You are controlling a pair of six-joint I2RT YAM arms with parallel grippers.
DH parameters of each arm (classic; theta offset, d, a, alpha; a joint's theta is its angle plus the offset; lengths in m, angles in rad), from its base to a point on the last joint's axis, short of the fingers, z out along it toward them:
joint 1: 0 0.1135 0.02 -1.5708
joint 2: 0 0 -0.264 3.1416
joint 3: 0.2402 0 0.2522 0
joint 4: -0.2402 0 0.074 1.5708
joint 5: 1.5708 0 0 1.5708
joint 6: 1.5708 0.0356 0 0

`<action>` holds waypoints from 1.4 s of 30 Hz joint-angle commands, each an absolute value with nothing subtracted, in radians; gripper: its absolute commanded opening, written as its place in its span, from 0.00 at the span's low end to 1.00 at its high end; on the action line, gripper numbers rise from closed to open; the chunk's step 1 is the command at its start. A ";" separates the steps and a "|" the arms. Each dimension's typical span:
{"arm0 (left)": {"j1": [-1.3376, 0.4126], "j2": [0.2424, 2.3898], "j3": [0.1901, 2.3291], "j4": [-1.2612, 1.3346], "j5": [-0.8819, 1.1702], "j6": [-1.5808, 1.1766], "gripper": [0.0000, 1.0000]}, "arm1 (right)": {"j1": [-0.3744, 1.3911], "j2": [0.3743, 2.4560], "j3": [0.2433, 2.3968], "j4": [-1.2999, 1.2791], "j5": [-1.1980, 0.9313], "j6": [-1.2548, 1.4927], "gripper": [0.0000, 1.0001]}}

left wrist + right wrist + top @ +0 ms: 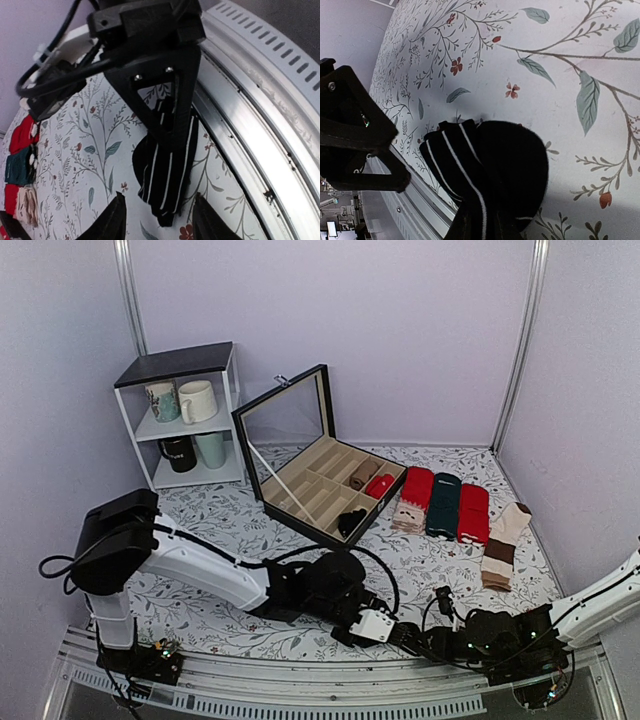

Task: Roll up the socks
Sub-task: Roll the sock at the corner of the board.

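The socks (167,165), black with thin white stripes, lie bunched on the floral table cloth close to the front metal rail. In the left wrist view my left gripper (160,222) is open, its two fingertips standing either side of the bundle's near end without touching it. My right gripper (480,227) is shut on the socks (495,170), which bulge out as a rounded roll just beyond its fingers. From above, the left gripper (395,632) and the right gripper (428,638) meet nose to nose at the table's front edge, hiding the socks between them.
An open black compartment box (330,490) stands mid-table with rolled socks inside. A white shelf with mugs (185,415) is at the back left. Red and green socks (440,505) and cream-and-brown socks (505,540) lie on the right. The rail (330,680) borders the front.
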State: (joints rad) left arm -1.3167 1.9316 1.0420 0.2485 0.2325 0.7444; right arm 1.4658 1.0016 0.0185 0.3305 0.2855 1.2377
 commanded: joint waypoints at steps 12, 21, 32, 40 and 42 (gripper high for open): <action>-1.322 2.107 1.230 0.083 0.244 0.812 0.46 | 1.460 0.982 -0.051 0.179 0.260 1.238 0.07; -1.318 2.093 1.225 0.149 0.182 0.860 0.48 | 1.448 0.994 -0.049 0.169 0.225 1.293 0.07; -1.318 2.115 1.230 0.143 0.151 0.920 0.49 | 1.429 1.112 0.007 0.177 0.156 1.328 0.08; -1.311 2.153 1.304 0.061 0.179 0.937 0.50 | 1.421 1.088 0.010 0.175 0.156 1.310 0.08; -1.307 2.172 1.340 0.004 0.203 0.936 0.50 | 1.421 1.089 0.011 0.173 0.153 1.307 0.08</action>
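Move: The black striped sock lies just below the left hand, its middle about 4 cm to the right, level front to back, and some 5 cm lower. The right fingers already pinch its near end; from them its middle is about 3 cm left, 2 cm ahead and a touch lower. From the left hand, the metal rail runs about 6 cm back and 6 cm below, and the sock box is roughly 35 cm ahead, 12 cm left and 4 cm below. The right fingers keep their pinch on the near end of the sock, almost still, only tilting about 5 degrees late on. The left hand drops some 4 cm and slides about 3 cm right towards the sock, then eases 2 cm forward, fingertips dipping and the wrist rolling slightly. Its half-open fingers stay open and come down around the sock's free end; whether they touch can't be seen. ##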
